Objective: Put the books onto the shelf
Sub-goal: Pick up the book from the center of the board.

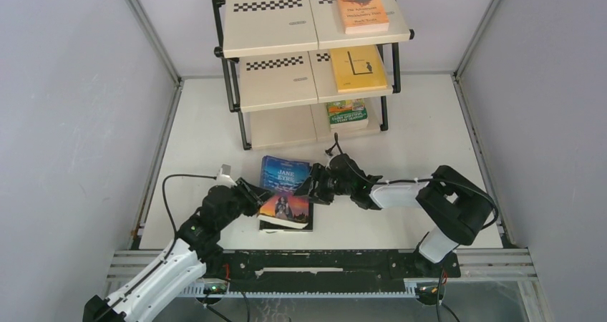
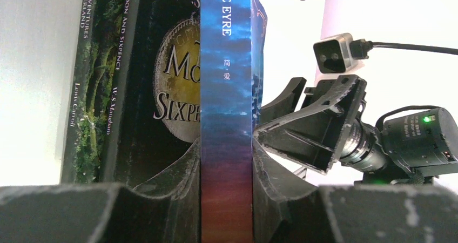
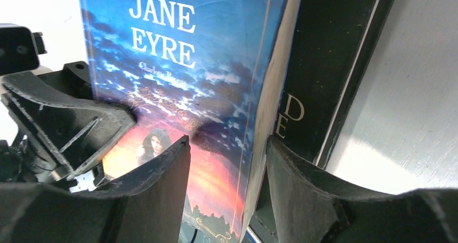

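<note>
The blue "Jane Eyre" book point(image 1: 285, 179) tops a stack in the middle of the table. My left gripper point(image 1: 252, 193) is shut on its spine point(image 2: 226, 65), a finger pressed to each side. Under it lie the black moon book point(image 2: 167, 81) and a green book point(image 2: 89, 92). My right gripper point(image 3: 228, 143) stands open around the far page edge of "Jane Eyre" point(image 3: 178, 54), one finger over the cover and the other against the black book point(image 3: 329, 65). On the right half of the shelf point(image 1: 272, 21) lie an orange book point(image 1: 361, 8), a yellow one point(image 1: 356, 68) and a green one point(image 1: 347, 112).
The shelf stands at the back of the white table, its left halves bare. Grey walls close in both sides. The two grippers face each other across the stack, a book's width apart; the right gripper point(image 2: 308, 129) shows in the left wrist view.
</note>
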Motion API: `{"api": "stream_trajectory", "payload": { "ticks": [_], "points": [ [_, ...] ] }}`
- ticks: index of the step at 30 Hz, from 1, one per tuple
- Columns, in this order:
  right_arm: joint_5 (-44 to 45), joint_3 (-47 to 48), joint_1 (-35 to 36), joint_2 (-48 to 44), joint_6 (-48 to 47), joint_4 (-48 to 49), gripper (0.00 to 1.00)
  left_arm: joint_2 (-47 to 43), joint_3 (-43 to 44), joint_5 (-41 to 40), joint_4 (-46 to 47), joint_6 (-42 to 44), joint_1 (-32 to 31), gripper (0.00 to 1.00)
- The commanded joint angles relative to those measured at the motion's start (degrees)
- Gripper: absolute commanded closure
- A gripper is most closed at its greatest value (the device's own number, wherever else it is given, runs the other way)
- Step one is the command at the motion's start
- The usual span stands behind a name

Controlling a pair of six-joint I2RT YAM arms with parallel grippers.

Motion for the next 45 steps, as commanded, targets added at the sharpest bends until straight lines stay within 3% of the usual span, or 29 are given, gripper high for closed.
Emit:
{"api": "stream_trajectory", "payload": {
  "ticks": [1, 9, 17, 20, 22, 31, 45],
  "points": [
    [0.49, -0.15, -2.02, -5.73, -1.13, -1.85, 0.39, -1.72, 1.40, -1.96, 7.61, -3.04, -0.37, 1.00],
    [0.89, -0.96, -6.65, -12.97, -0.22, -6.17, 0.29, -0.19, 6.12, -10.69, 8.37, -8.31, -0.35, 1.00],
    [-1.60, -5.53, -9.73, -18.33, 1.89, -5.15, 0.20, 2.37, 5.47, -13.56, 20.56, -16.84, -0.78, 1.00],
    [-2.63, -9.16, -10.39, -19.63, 5.46, 0.14, 0.20, 2.92, 5.17, -15.08, 24.81, -19.36, -1.86, 1.00],
    [-2.86, -11.70, -10.60, -20.09, 9.22, 4.26, 0.14, 3.04, 5.04, -15.96, 27.04, -20.51, -2.50, 1.00],
    [-4.09, -17.63, -9.43, -20.06, 20.54, 20.96, 0.14, 4.75, 5.45, -19.18, 32.17, -22.11, -5.95, 1.00],
    [-2.42, -20.69, -8.02, -23.58, 25.37, 25.91, 0.13, 6.25, 5.81, -24.18, 34.55, -22.49, -10.89, 1.00]
  ]
}}
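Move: My left hand already grips the Jane Eyre book by its spine; the book's middle lies about 5 cm to my right and roughly level ahead, some 2 cm lower. The black book under it is centred 6 cm right, 2 cm back and 7 cm below that hand, and the shelf's bottom board, left half, about 18 cm ahead and 4 cm right, a few centimetres lower. From my right hand, at the fore-edge, Jane Eyre's middle is about 5 cm left, 2 cm higher. Keeping the spine pinched, my left hand carries Jane Eyre up and forward off the black book, forward first and then rising some 6 cm, while turning counter-clockwise and rolling its right side up about 20 degrees. My right hand opens wider and backs off to the right from the fore-edge, rising, dipping back, then rising again to end about 9 cm higher with its fingers tipped closer to level. ##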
